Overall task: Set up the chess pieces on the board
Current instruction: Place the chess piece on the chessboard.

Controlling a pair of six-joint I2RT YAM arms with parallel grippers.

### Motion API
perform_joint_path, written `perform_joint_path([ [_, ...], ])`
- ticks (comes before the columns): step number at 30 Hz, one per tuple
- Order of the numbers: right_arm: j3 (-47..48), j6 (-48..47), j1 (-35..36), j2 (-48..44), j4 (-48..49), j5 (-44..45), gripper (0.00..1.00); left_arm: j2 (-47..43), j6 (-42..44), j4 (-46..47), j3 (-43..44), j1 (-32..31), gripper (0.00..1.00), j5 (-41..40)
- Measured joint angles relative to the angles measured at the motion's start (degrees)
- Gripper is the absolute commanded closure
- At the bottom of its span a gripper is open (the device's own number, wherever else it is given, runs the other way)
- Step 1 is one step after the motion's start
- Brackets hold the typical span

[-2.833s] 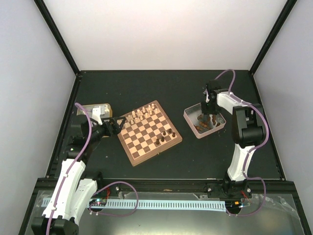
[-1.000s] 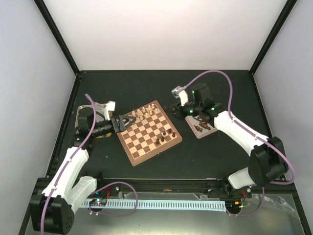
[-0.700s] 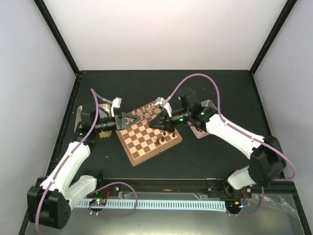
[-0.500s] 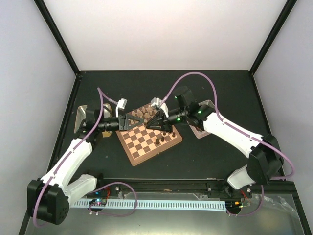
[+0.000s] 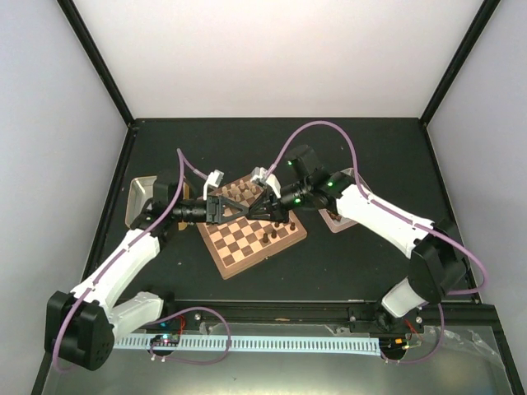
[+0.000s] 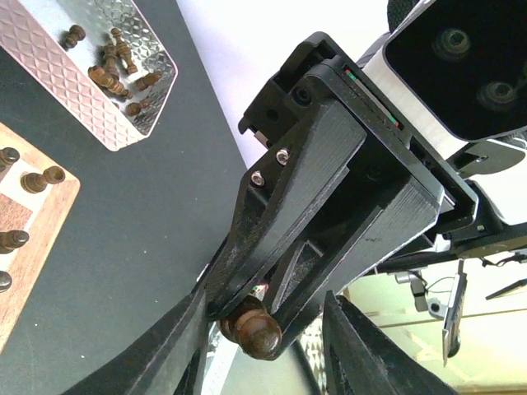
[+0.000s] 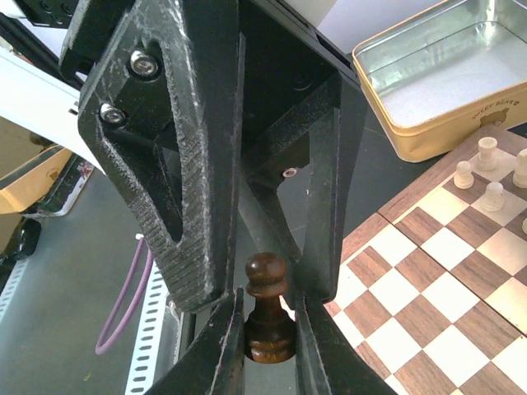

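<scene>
Both grippers meet over the far side of the board [image 5: 247, 247]. My right gripper [image 7: 268, 300] is shut on the base of a dark brown pawn [image 7: 268, 317], held nearly level in the air. My left gripper [image 6: 263, 300] faces it, its two fingers straddling the pawn [image 6: 251, 327] and the right fingertips. A small gap shows on each side of the pawn's head. In the top view the left gripper [image 5: 233, 206] and the right gripper [image 5: 252, 206] overlap. Pale pieces [image 5: 239, 191] stand on the far rows. A few dark pieces [image 5: 276, 234] stand near the right edge.
A gold-sided tin [image 7: 445, 90] lies empty left of the board, also seen as the gold tin [image 5: 140, 197]. A silver tin [image 6: 90, 66] right of the board holds several loose dark pieces. The black table has raised dark edges.
My left arm has swung right from the gold tin to above the board and its jaws have narrowed. My right arm has carried the pawn left to meet it.
</scene>
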Motion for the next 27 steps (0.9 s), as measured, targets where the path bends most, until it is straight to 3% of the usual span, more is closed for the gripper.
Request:
perform_joint_path([
  [10,0.66,-1.46,-0.22,0.09,-2.58,0.52,0.89,0.46,0.52,-2.19,0.59,-0.5,0.98,-1.79],
  [13,0.66,-1.53,-0.2,0.07,-2.71,0.98,0.75,0.46,0.79,-2.34,0.59,-0.59,0.98,-2.32],
  [15,0.66,-1.44,-0.13,0.07,-2.51,1.36,0.57,0.44,1.05,-2.36,0.61,-0.66,0.98,-2.75],
  [19,-0.52,0.48,0.13,-0.55,-0.66,3.65,0.38,0.17,3.96,-5.14,1.49,-1.2,0.99,-5.2],
  [22,-4.74,3.58,0.09,-3.43,1.79,6.75,0.3,-0.76,8.09,-9.88,2.36,-1.42,0.98,-10.19],
  [27,-16.44,13.9,-1.07,-13.9,7.58,18.03,0.29,-1.99,15.23,-19.76,2.73,-3.8,0.98,-26.64],
])
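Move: The dark pawn sits right between my parted left fingertips, still pinched by my right hand, so it is at both hand points. The dark pieces on the board lie about 6 cm ahead of my left hand, 7 cm to its right and 20 cm below. The empty stretch of their pawn row is roughly 4 cm ahead, 1 cm left and 21 cm down. From my right hand the pink tin is some 16 cm ahead, 26 cm right and 21 cm down. I hold both hands nearly still while my left fingers close on the pawn's head end, and only then do my right fingers open and let go. My right hand backs off about 5 cm to the right, sinking some 3 cm; my left keeps its pinch and sinks about 5 cm towards the board, easing forward and left, fingers tipping down and swinging counter-clockwise, some 25 degrees in all. ##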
